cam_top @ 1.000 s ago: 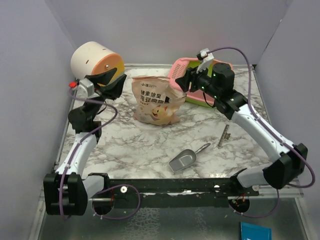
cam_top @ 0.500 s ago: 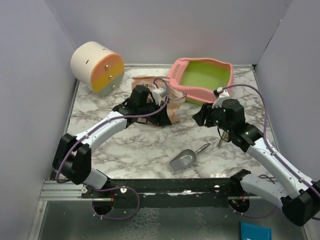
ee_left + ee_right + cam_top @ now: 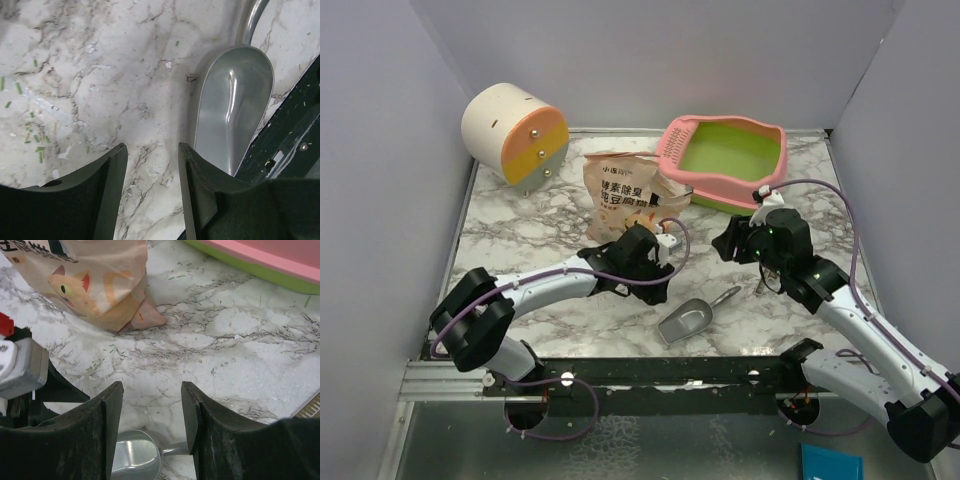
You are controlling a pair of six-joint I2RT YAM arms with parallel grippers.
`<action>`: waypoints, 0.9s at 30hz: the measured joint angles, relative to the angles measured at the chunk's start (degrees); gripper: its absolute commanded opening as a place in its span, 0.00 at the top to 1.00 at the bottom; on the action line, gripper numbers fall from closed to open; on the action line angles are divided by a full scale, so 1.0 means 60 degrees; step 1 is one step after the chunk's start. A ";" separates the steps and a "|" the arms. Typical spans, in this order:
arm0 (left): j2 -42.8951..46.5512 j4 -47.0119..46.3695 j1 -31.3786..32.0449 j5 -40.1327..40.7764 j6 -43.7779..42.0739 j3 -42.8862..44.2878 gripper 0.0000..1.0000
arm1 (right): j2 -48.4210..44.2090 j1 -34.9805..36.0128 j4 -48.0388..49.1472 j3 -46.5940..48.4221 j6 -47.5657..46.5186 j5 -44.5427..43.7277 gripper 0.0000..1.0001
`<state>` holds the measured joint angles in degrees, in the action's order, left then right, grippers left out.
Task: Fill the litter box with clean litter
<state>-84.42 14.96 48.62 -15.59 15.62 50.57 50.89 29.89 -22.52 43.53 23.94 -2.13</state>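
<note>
The litter box (image 3: 672, 143) with its pink slotted rim and bare lime-green basin stands at the back right; its edge (image 3: 270, 262) shows in the right wrist view. A few stray green bits of clean litter (image 3: 35, 145) lie on the marble. My left gripper (image 3: 652, 285) (image 3: 152, 150) hangs open and empty over the marble, just left of the grey metal scoop (image 3: 688, 320) (image 3: 232, 115). My right gripper (image 3: 728, 243) (image 3: 152, 390) is open and empty, above the table between the scoop (image 3: 135, 457) and the cat-printed bag (image 3: 630, 195) (image 3: 95, 285).
A cream-and-orange cylinder (image 3: 515, 132) lies at the back left. A thin ruler-like strip (image 3: 770, 272) lies right of the scoop's handle. The dark front rail (image 3: 295, 135) runs close beside the scoop. Grey walls close in three sides.
My left arm swung from the cylinder past the bag down to the scoop. My right arm pulled back from the litter box toward the table's middle.
</note>
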 measured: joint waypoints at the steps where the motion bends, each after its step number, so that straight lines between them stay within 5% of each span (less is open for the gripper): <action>1: 0.0007 -0.0153 0.0178 0.0113 -0.0040 -0.0135 0.51 | 0.0000 0.0000 -0.0004 -0.0033 0.0000 -0.0011 0.49; 27: -0.0823 -0.1872 0.1792 0.1020 -0.0590 -0.0663 0.56 | -0.0441 0.0000 -0.0138 -0.0361 -0.0036 -0.0240 0.50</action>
<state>-89.36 3.73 59.37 -9.47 12.08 46.59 48.25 29.89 -23.35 41.36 23.73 -3.57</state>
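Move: To the left hand's right, about 10 cm off and 4 cm nearer the bases, the scoop lies some 6 cm lower, its bowl end closest. The litter bag stands about 20 cm ahead of this hand and 4 cm to its left, while the sealing strip lies some 25 cm to its right and 8 cm ahead, on the table. From the right hand the scoop is roughly 10 cm back, 3 cm left and 17 cm below. Easing right and back towards the scoop's bowl, the half-open left gripper covers about 5 cm over the table and sinks some 3 cm, the last of it nearly straight down. The hand turns roughly 10 degrees clockwise, bringing one fingertip to the bowl's forward rim; whether it touches can't be seen. The fingers keep their gap. ##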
